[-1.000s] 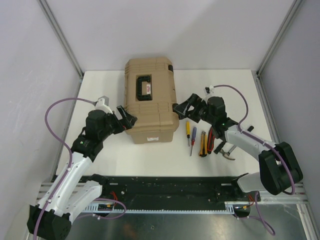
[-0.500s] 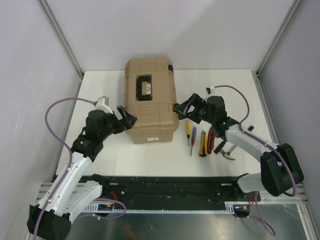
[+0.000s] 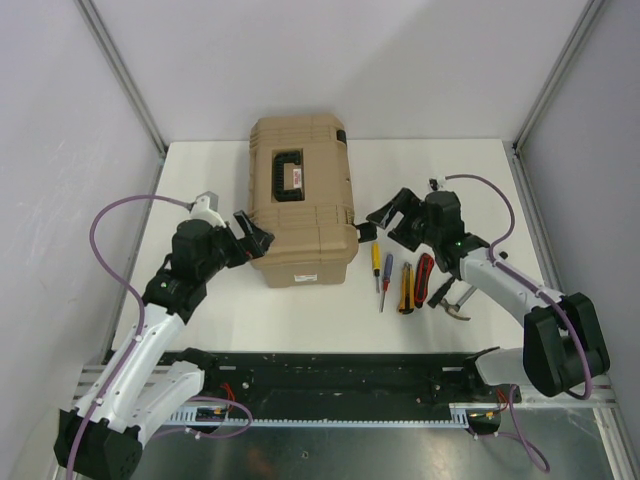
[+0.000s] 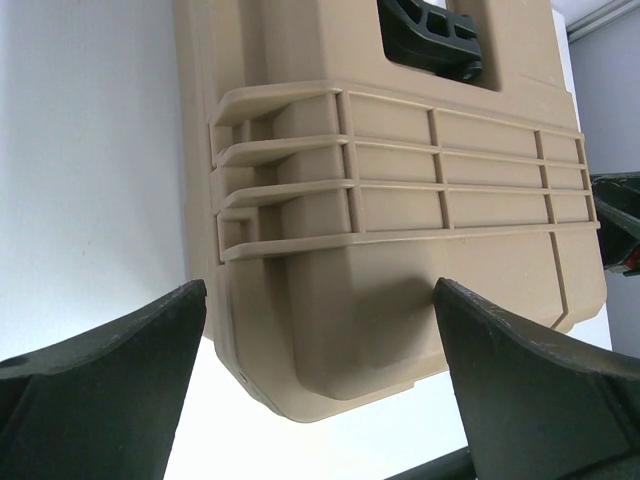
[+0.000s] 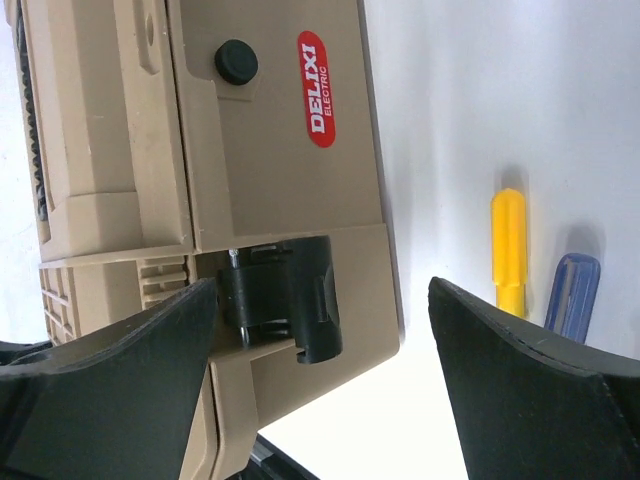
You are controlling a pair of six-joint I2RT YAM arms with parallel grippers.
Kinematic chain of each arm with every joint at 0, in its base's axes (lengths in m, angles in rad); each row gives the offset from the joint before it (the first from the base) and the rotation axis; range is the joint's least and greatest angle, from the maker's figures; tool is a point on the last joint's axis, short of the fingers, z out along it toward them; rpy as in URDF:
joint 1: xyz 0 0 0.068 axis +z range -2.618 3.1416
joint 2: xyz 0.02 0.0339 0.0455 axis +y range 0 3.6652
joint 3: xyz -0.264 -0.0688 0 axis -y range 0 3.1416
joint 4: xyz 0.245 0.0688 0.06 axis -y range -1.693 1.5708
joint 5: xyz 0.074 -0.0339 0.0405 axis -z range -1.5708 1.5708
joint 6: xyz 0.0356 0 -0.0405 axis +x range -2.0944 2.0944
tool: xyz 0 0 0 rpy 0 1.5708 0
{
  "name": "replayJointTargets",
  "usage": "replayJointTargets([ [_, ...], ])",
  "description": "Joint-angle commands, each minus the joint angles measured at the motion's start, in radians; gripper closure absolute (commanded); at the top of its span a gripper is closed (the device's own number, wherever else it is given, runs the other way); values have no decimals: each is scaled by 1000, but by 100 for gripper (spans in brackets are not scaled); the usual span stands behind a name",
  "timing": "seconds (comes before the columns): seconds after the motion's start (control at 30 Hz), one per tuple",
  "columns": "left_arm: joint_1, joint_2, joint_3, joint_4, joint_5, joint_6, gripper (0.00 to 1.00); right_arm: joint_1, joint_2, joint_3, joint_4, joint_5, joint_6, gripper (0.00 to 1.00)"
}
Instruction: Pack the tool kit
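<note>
The tan ribbed case lies closed in the middle of the table, its black handle on top. My left gripper stands open at the case's near left corner, holding nothing. My right gripper is open beside the case's right side, its jaws either side of a black latch without touching it. To the right of the case lie a yellow screwdriver, a blue screwdriver, the yellow knife, the red-black utility knife and a black hammer.
The white table ends at grey walls on the left, back and right. A black rail with the arm bases runs along the near edge. Purple cables loop beside both arms.
My right gripper has drawn back a little to the right, away from the case's side. The left arm and the tools have not moved.
</note>
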Motion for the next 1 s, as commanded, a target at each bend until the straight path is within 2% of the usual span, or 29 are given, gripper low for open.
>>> replayJointTargets([
  [0.0,0,27,-1,-58,-58,49,0,-5,-39,-2,11,4,-31,10],
  [0.2,0,28,56,-59,-106,77,0,-24,-45,16,169,-70,-63,10],
  [0.37,2,42,138,-59,-140,123,1,-47,48,104,324,-241,-125,9],
  [0.5,2,63,184,-59,-164,144,1,-52,172,212,368,-329,-133,11],
  [0.7,1,97,240,-58,-175,158,1,-64,389,369,373,-397,-77,35],
  [0.97,2,107,257,-59,-178,153,1,-74,513,453,310,-378,-168,40],
])
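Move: Along the right side of the case, the still-shut far latch lies about 26 cm ahead of the right hand, 8 cm to its left and slightly lower. The black knob is roughly 12 cm ahead and 8 cm left; the near latch, already open, is 3 cm left and 1 cm ahead, the yellow screwdriver almost straight below. From the left hand the far latch is some 32 cm ahead and 20 cm right, the handle 18 cm ahead and 6 cm right. Leaving the opened near latch, the right hand arcs forward and left some 12 cm along the case's side to beside the black knob, rising about 8 cm, then sinking 5 cm while the fingers close by about a third and the hand swings counter-clockwise. The left hand, wide open, lifts 5 cm from beside the near left corner, also drifting forward and left. ##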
